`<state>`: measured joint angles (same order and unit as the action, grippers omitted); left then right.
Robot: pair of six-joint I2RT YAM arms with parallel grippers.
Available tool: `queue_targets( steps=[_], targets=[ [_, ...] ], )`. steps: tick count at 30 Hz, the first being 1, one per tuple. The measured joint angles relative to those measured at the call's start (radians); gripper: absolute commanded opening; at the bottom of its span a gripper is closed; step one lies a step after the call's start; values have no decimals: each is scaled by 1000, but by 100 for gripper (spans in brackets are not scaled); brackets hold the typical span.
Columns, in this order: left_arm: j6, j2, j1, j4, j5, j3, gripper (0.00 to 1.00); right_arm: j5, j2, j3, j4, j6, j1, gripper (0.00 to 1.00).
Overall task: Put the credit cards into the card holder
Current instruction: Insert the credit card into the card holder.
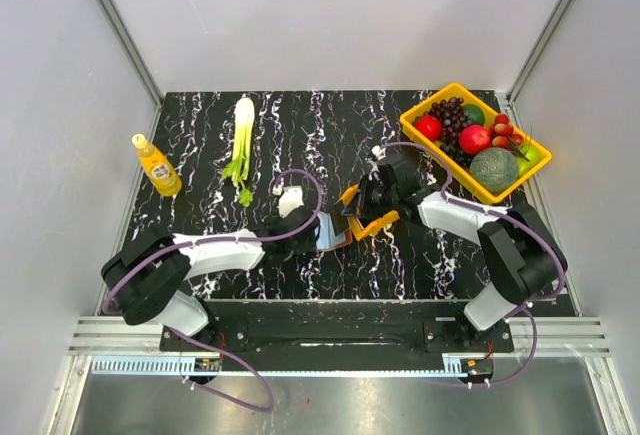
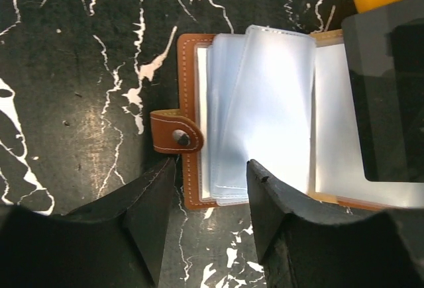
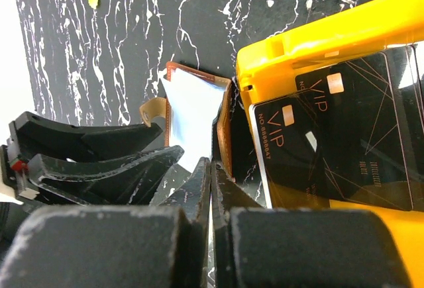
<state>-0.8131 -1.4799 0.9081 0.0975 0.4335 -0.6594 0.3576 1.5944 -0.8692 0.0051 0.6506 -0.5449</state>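
Note:
The card holder [image 2: 189, 109] lies open on the black marble table, a brown wallet with a snap tab and clear plastic sleeves [image 2: 265, 102] fanned up. My left gripper [image 2: 212, 179] is open just above its near left corner, one finger on each side of the edge. Black VIP credit cards [image 3: 331, 136] sit in a small orange bin [image 3: 318, 43] that leans against the holder's right side. The right gripper [image 3: 211, 169] is shut, with its tips close to the holder's upright right flap [image 3: 225, 122]; a black card is held between them. From above, both grippers meet at the holder [image 1: 330, 235].
A yellow tray of fruit [image 1: 475, 142] stands at the back right. At the left edge is a yellow bottle [image 1: 157, 165], with a leek [image 1: 241, 135] at the back left.

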Motion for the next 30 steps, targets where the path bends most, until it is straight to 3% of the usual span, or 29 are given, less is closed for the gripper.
queue_targets(
  steps=[19, 22, 30],
  targets=[
    [2, 42, -24, -12, -3, 34, 68, -44, 87, 6, 112, 25, -79, 0],
    [4, 58, -27, -20, -3, 38, 77, -54, 89, 6, 120, 31, -82, 0],
    [40, 22, -90, -79, -27, 58, 70, -62, 86, 10, 133, 39, -87, 0]
  ],
)
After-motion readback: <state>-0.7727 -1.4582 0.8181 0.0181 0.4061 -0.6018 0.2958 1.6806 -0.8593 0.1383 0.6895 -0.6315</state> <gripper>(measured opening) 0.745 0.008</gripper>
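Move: From the right hand, which already pinches a black card, the open card holder's middle lies about 6 cm to the left, 4 cm back and 6 cm below; the yellow box of cards is about 4 cm to its right, level fore and aft, some 6 cm lower. From the half-open left hand, the holder's middle is about 5 cm right, 2 cm ahead and 3 cm down, its snap flap roughly 2 cm left and 2 cm ahead. Keeping the card pinched in shut fingers, the right hand brings the card's leading edge in against the clear sleeves by the holder's spine, going about 3 cm left and 2 cm down, then holding there. The left hand, one finger resting on the sleeves, edges some 2 cm left and at the end forward as its fingers spread wider. ##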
